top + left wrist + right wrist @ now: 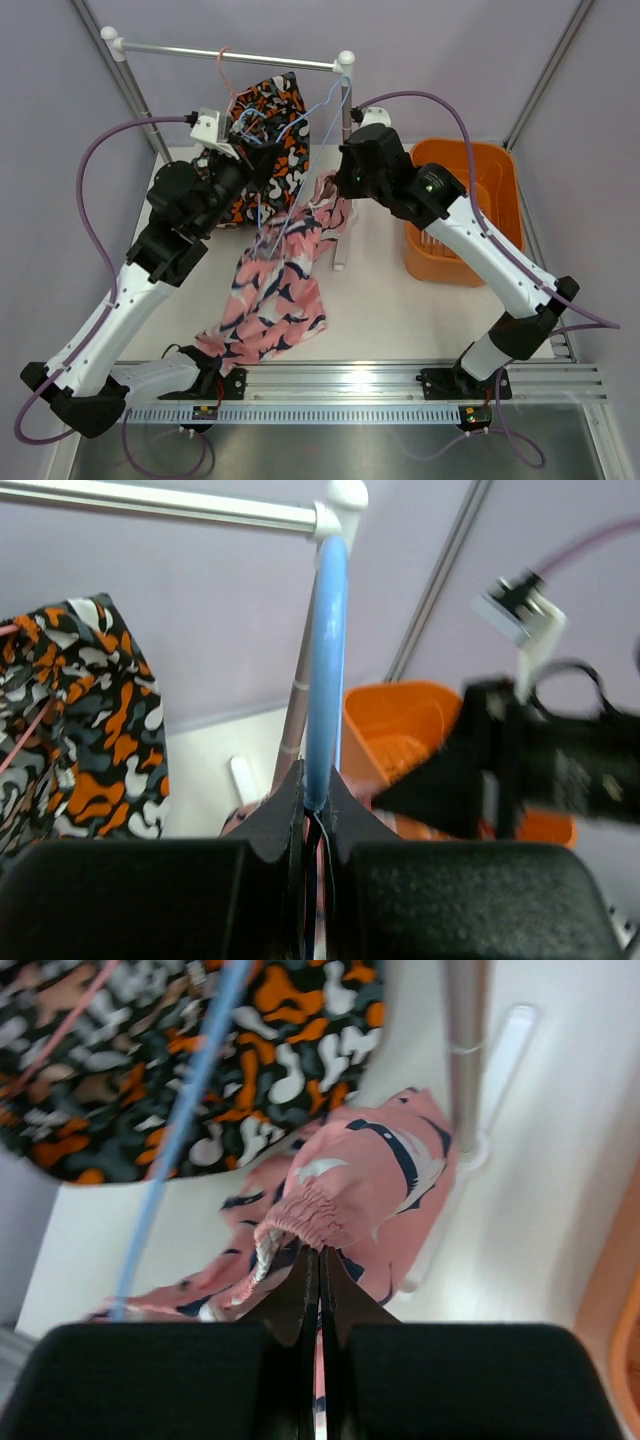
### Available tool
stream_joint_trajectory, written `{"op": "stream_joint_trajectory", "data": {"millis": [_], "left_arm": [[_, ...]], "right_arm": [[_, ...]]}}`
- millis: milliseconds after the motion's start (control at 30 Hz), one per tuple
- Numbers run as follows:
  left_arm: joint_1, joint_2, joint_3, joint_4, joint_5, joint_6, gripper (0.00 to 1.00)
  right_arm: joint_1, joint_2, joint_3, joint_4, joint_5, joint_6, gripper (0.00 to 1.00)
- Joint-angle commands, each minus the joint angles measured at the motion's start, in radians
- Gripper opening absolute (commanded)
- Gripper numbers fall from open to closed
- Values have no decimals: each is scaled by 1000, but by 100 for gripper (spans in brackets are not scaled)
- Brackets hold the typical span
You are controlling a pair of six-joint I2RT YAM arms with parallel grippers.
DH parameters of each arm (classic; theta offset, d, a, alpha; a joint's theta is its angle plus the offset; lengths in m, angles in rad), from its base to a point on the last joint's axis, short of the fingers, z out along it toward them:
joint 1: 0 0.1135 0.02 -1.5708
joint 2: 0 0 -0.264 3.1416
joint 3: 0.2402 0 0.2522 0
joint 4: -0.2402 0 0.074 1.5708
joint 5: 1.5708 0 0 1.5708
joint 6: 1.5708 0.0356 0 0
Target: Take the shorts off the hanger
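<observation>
The pink shorts (275,290) with navy and white blotches trail from mid-air down onto the table. My right gripper (340,182) is shut on their elastic waistband (325,1215). My left gripper (262,160) is shut on the blue wire hanger (326,660), which rises to the rail's end cap (340,498). The black shorts (265,140) with orange and white blotches hang from the rail (230,55) on a pink hanger behind my left gripper. They also show in the left wrist view (85,720) and the right wrist view (200,1050).
An orange basket (462,210) stands at the right of the table. The rack's upright post (465,1050) and white foot (342,245) stand between the arms. Purple walls and frame posts close in the back and sides.
</observation>
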State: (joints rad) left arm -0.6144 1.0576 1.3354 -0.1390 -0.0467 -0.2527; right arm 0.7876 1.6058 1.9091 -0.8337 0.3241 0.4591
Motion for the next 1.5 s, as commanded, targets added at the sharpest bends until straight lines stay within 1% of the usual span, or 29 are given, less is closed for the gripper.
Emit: {"op": "stream_joint_trajectory", "data": {"millis": [0,67,133,167,200,267,300,400,433,467,533,567,600,633,667,700,733,767,800,933,967,1067,1133,1200,1233,1267,1367,1433,1467], "left_arm": [[-2,47,48,226,-81,-68,0],[-4,85,96,243,-104,-68,0],[-2,111,134,256,-137,-65,0],[-2,123,190,247,-151,-53,0],[-2,146,217,219,-163,-45,0],[-2,156,273,191,-217,-30,0],[-2,150,283,173,-234,-20,0],[-1,125,304,116,-269,6,0],[-1,116,300,105,-277,10,0],[-1,107,294,95,-295,21,0],[-1,70,257,82,-318,30,0],[-1,62,245,73,-321,33,0],[-1,58,239,58,-324,33,0],[-1,59,237,44,-337,33,0],[1,58,229,35,-337,30,0],[1,56,217,41,-337,30,0],[1,50,191,44,-334,27,0],[1,47,182,52,-334,27,0],[1,45,171,56,-335,26,0],[1,42,143,58,-320,18,0],[1,42,139,58,-318,15,0],[1,27,108,76,-309,13,0],[1,22,96,76,-308,20,0],[1,21,93,67,-301,23,0],[1,21,91,65,-297,24,0],[1,18,90,64,-294,26,0],[1,8,77,62,-289,29,0],[1,7,68,68,-282,24,0],[1,7,64,72,-279,20,0]], "right_arm": [[56,-59,47,22,-19,-10,0],[58,-67,73,10,-11,-25,0],[56,-60,164,-33,51,-57,0],[56,-47,207,-54,76,-72,0],[55,-15,317,-100,134,-101,0],[47,26,439,-140,182,-132,0],[42,63,553,-171,234,-164,0],[19,100,723,-180,321,-224,0],[4,94,735,-164,332,-240,0],[-4,79,732,-135,339,-252,0],[-13,4,658,-21,378,-293,0],[-13,-60,568,34,403,-333,0],[-11,-93,521,151,456,-359,0],[-13,-121,477,209,486,-388,0],[-17,-162,409,269,513,-448,0],[-21,-178,389,368,574,-494,0],[-25,-188,372,418,607,-532,0],[-39,-205,349,471,631,-612,0],[-50,-208,344,560,665,-643,0],[-138,-161,456,622,694,-743,0],[-157,-123,500,668,731,-805,0],[-231,-58,510,793,831,-940,0],[-324,-43,493,818,865,-947,0],[-401,-20,502,712,876,-835,0],[-465,-8,528,646,865,-777,0],[-490,20,579,555,859,-707,0],[-553,72,648,460,854,-640,0],[-567,83,618,466,866,-640,0],[-582,92,581,406,859,-584,0]]}}
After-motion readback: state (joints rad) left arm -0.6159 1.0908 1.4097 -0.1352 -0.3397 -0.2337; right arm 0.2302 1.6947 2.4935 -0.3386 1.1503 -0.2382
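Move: The orange basket lies about 25 cm to the right of the right hand, which already holds the pink shorts by the waistband, about 5 cm farther out and 27 cm below. The rack's right post stands some 9 cm ahead of that hand and 2 cm to its right; the patterned garment hangs about 12 cm ahead and 12 cm left. From the left hand, which holds the blue hanger, the basket is roughly 37 cm right, 9 cm ahead and 38 cm below. Keeping its pinch on the pink waistband, the right hand tugs back a little, then climbs about 30 cm and sweeps some 37 cm right, high across the basket to beyond its right side, sinking slightly at the end while turning some 75 degrees clockwise. The left hand keeps hold of the blue hanger, nudges forward, lifts about 9 cm and shifts left, then sinks most of the way back. ##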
